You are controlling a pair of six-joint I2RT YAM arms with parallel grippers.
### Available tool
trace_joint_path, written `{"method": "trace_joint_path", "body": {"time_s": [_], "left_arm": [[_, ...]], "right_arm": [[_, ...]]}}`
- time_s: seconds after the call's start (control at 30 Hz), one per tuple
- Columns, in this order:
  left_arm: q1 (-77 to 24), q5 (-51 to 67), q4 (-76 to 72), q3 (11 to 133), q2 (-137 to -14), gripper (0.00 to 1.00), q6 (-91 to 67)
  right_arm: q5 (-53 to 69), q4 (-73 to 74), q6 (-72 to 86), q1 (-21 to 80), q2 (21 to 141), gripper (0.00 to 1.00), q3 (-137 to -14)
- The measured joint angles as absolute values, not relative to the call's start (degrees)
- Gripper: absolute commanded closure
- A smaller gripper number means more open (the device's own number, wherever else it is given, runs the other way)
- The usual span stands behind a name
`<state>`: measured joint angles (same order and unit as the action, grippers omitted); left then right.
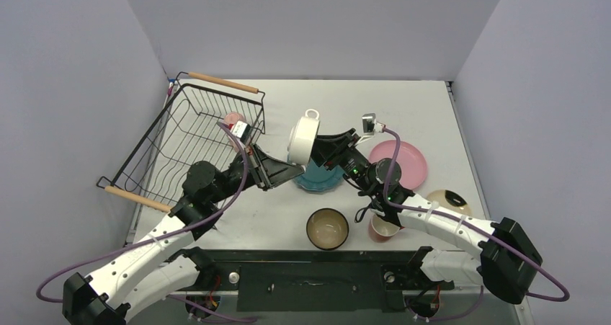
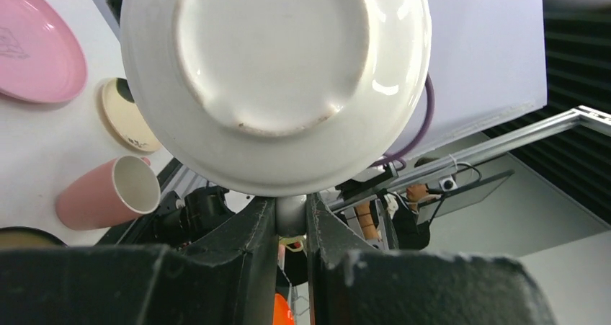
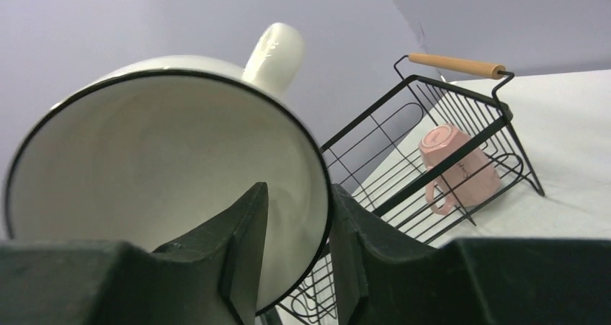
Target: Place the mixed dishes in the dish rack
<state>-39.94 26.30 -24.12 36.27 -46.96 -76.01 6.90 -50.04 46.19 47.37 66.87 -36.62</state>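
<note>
The white mug (image 1: 304, 137) hangs tipped on its side above the table, between my two grippers, with its handle up. My left gripper (image 1: 290, 168) is shut on a rounded white part at the lower edge of the white mug (image 2: 274, 73), whose underside fills the left wrist view. My right gripper (image 1: 326, 147) straddles the rim of the white mug (image 3: 158, 145), one finger inside and one outside, and a gap shows at the inner finger. The dish rack (image 1: 220, 82) stands at the left with a pink mug (image 1: 234, 119) in it.
Under the mug lies the teal plate (image 1: 317, 181). A pink plate (image 1: 403, 163) and a cream plate (image 1: 448, 199) are at the right. The dark bowl (image 1: 328, 228) and a second pink mug (image 1: 382, 228) sit near the front edge.
</note>
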Motion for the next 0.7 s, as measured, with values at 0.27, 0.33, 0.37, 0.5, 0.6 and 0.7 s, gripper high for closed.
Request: {"method": "trace_joint_path", "body": {"time_s": [0.27,0.33,0.37,0.5,0.6,0.7], "left_arm": [[-38.5,25.8,-23.8,36.4,-47.7,1.0,-79.4],[-38.3,25.7,-23.7,36.4,-47.8,1.0,-80.0],[-38.2,25.6,-23.4,36.4,-47.8,1.0,-80.2],[-38.1,25.4,-20.9,36.4,-46.9,1.0,-78.9],[-37.7,25.4,-18.5,36.4,-45.6,1.0,-77.6],[-37.0,25.5,-18.3,36.4,-44.9,1.0,-77.5]], "right_arm": [[6.9,-51.1,44.7,47.5,67.5,0.48,-36.7],[7.0,-51.3,44.8,47.6,68.2,0.44,-36.9],[7.1,-51.4,44.9,47.7,68.6,0.4,-37.2],[7.2,-52.4,45.8,47.5,69.3,0.32,-37.5],[7.3,-52.8,46.5,46.9,69.3,0.29,-37.6],[7.4,-52.8,47.0,46.5,70.5,0.27,-38.7]]}}
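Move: The white cup, its lower handle pinched by the left hand, has its middle roughly 3 cm back, 3 cm left and 3 cm above the right hand, whose fingers straddle the rim. For the left hand, the dish rack's middle lies about 26 cm ahead, 36 cm left and 27 cm below. The teal plate is some 25 cm ahead and 5 cm right, and the brown bowl some 3 cm ahead and 9 cm right, both about 30 cm down. The white cup stays pinched by its handle in the left fingers while the right fingers spread from about a quarter to some 70 percent open, leaving its rim free between them. The left hand carries it about 1 cm forward, then 1 cm left and 1 cm down, tilting about 5 degrees; the right hand almost holds its place, edging 1 cm forward late on. ##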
